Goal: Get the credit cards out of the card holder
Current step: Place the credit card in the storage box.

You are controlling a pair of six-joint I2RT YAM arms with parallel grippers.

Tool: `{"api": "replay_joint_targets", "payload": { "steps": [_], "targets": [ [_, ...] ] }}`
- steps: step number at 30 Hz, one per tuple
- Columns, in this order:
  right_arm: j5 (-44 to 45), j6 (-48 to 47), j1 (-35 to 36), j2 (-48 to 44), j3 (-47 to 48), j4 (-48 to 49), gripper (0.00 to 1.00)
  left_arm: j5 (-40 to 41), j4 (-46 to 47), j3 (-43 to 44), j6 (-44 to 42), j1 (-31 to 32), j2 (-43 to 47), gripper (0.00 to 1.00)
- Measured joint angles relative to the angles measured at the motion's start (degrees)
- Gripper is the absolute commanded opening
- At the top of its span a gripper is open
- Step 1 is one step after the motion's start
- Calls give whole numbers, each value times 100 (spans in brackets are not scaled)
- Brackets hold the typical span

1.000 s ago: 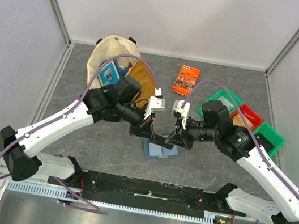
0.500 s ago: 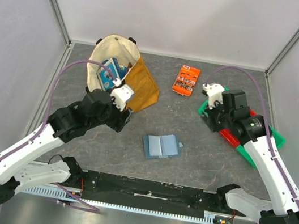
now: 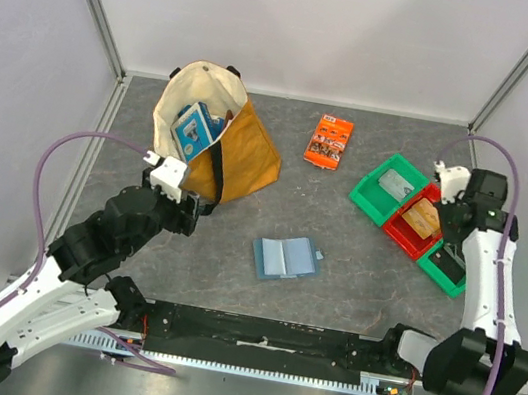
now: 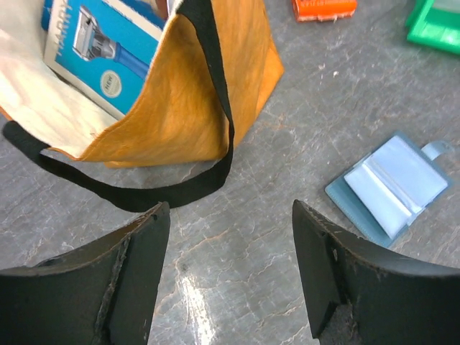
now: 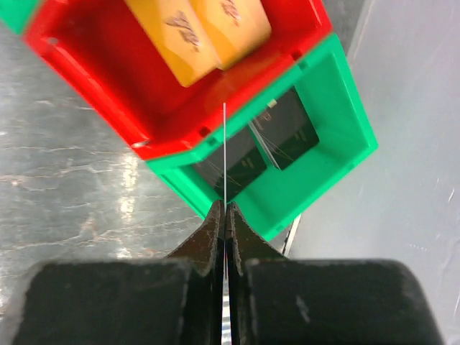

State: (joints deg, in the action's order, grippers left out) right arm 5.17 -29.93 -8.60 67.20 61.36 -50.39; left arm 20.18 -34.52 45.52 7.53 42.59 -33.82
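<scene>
The light-blue card holder [image 3: 285, 258] lies open and flat on the grey table, also seen at the right of the left wrist view [image 4: 392, 183]. My left gripper [image 3: 191, 208] hovers to its left beside the bag, open and empty [image 4: 230, 208]. My right gripper [image 3: 452, 234] hangs over the bins at the right, shut on a thin credit card [image 5: 224, 151] seen edge-on as a white line [image 5: 225, 205]. Under it a green bin [image 5: 323, 144] holds dark cards [image 5: 287, 136]. The red bin [image 5: 93, 72] beside it holds tan-orange cards [image 5: 201, 29].
A tan and orange tote bag [image 3: 241, 153] with a blue-and-white box [image 3: 194, 130] inside lies at the back left, its black strap [image 4: 180, 194] just ahead of my left fingers. An orange printed packet [image 3: 328, 139] lies at the back. Another green bin [image 3: 387, 188] adjoins the red one.
Both arms have left the card holder. The left gripper pulled back to the left and opened. The right arm swung to the bins on the right, still shut.
</scene>
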Motion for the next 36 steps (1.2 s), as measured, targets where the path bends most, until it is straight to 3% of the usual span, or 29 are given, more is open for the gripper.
{"api": "replay_joint_targets", "payload": {
  "steps": [4, 13, 19, 28, 36],
  "targets": [
    [-376, -356, -800, 264, 17, 81, 4, 278, 122, -98, 57, 72, 374, 76],
    [-1104, -831, -1552, 1169, 501, 127, 0, 678, 302, -258, 76, 94, 568, 76],
    [-1311, -841, -2072, 1298, 645, 317, 0, 778, 348, -282, 76, 94, 507, 76],
    [-1582, -855, -2275, 1602, 774, 426, 1, 848, 431, -339, 76, 87, 483, 76],
    [-1589, -981, -2315, 1681, 219, 345, 6, 855, 472, -365, 76, 50, 483, 75]
  ]
}}
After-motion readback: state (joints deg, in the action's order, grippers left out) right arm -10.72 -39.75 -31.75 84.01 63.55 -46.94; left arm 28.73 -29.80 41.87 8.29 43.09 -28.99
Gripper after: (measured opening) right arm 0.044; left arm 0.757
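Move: The right hand already holds a black card edge-on; its target, the storage box's near green compartment with dark cards inside, lies about 10 cm to the right, 1 cm ahead and 14 cm below. The red compartment is some 10 cm straight ahead and equally low. From the left hand the near green compartment lies roughly 66 cm to the right and 3 cm ahead, 19 cm lower. Right hand carries its pinched card about 8 cm right, then down over the near green compartment, some 6 cm lower. ##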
